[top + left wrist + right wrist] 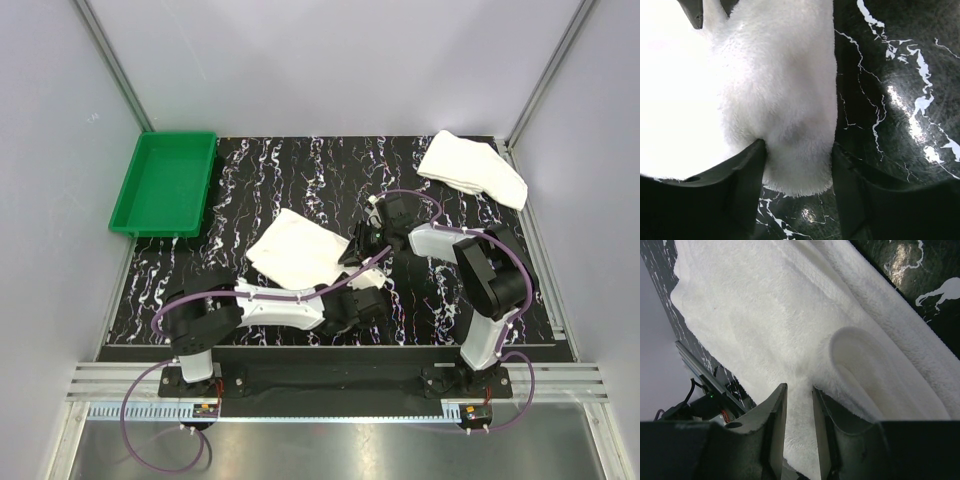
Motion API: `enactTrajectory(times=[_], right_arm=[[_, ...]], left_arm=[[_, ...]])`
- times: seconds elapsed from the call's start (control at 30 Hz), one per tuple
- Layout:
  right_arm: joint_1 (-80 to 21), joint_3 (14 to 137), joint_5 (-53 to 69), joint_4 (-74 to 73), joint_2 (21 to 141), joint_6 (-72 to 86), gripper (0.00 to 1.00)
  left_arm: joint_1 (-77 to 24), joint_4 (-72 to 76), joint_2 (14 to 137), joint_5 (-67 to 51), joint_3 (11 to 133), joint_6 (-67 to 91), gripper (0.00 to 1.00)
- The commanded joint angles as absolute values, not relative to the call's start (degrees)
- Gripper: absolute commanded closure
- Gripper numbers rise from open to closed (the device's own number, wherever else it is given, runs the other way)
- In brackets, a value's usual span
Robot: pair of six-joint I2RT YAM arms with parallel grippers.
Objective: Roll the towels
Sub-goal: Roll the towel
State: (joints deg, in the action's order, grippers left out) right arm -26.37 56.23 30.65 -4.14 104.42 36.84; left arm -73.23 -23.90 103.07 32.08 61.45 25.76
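Observation:
One white towel lies partly folded in the middle of the black marbled table. My left gripper is at its near right corner. In the left wrist view a thick fold of this towel sits between the fingers of my left gripper, which press on both of its sides. My right gripper meets the same towel from the right. In the right wrist view my right gripper is part open at the towel, beside a curled fold. A second white towel lies crumpled at the back right.
A green plastic tray stands at the back left, overhanging the table's left edge. Grey walls close in the back and both sides. Both arms cross near the table's middle front, their purple cables looping above them.

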Motion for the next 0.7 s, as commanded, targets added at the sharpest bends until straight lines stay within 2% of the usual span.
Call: enactTrajectory(times=[0.0,0.03,0.13,0.17,0.2,0.23,0.33,0.37,0.47,0.67], right_arm=[[-26.5,54.9,26.3,-8.3,103.8,34.0,0.65],[-26.5,55.3,25.9,-8.7,103.5,33.8,0.66],[-26.4,56.8,25.1,-11.6,102.6,32.0,0.65],[-26.2,57.3,23.7,-14.2,102.1,31.5,0.65],[-25.7,58.0,23.0,-15.7,101.6,30.2,0.65],[-25.3,59.1,21.9,-17.0,100.2,29.6,0.64],[-22.5,61.3,20.6,-22.0,95.9,27.1,0.57],[-21.7,62.2,18.7,-25.6,94.9,26.4,0.47],[-18.3,66.9,13.3,-33.4,91.8,23.0,0.32],[-14.2,76.5,1.4,-44.2,87.1,20.0,0.2]], left_arm=[[-73.3,-24.0,103.8,28.4,59.5,26.5,0.49],[-73.3,-23.6,103.6,27.2,59.4,25.8,0.51],[-72.7,-23.6,103.5,23.4,60.1,25.3,0.67],[-72.5,-23.7,103.5,22.0,60.7,25.5,0.78],[-72.4,-23.7,103.6,20.7,61.0,25.8,0.97],[-72.2,-23.6,103.9,18.3,61.3,26.4,1.0],[-72.3,-23.0,104.5,13.6,62.7,27.3,1.0],[-72.2,-22.2,104.6,12.5,63.1,27.4,1.0],[-72.2,-21.4,104.8,8.7,64.4,28.8,1.0],[-71.2,-16.1,104.3,-1.4,65.0,33.7,1.0]])
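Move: The rolled-up towel's near right-hand corner lies between the open left fingers, practically at the hand point and about 1 cm below it. The towel's middle is some 11 cm ahead and 11 cm left of that hand, and the table's near edge about 5 cm straight behind it. From the right hand, at the towel's far right edge, that corner is roughly 12 cm back, 5 cm right and 2 cm lower; the folded second towel stands about 17 cm ahead and 24 cm right. The towel's near right corner gets pinched as the left fingers close from just over half open to nearly shut. Keeping hold, the left hand then drags the corner about 5 cm right and some 3 cm back towards the table's near edge, its fingers swinging down and rightward. The right hand comes free of the towel and withdraws right, up and somewhat forward, opening wider. ##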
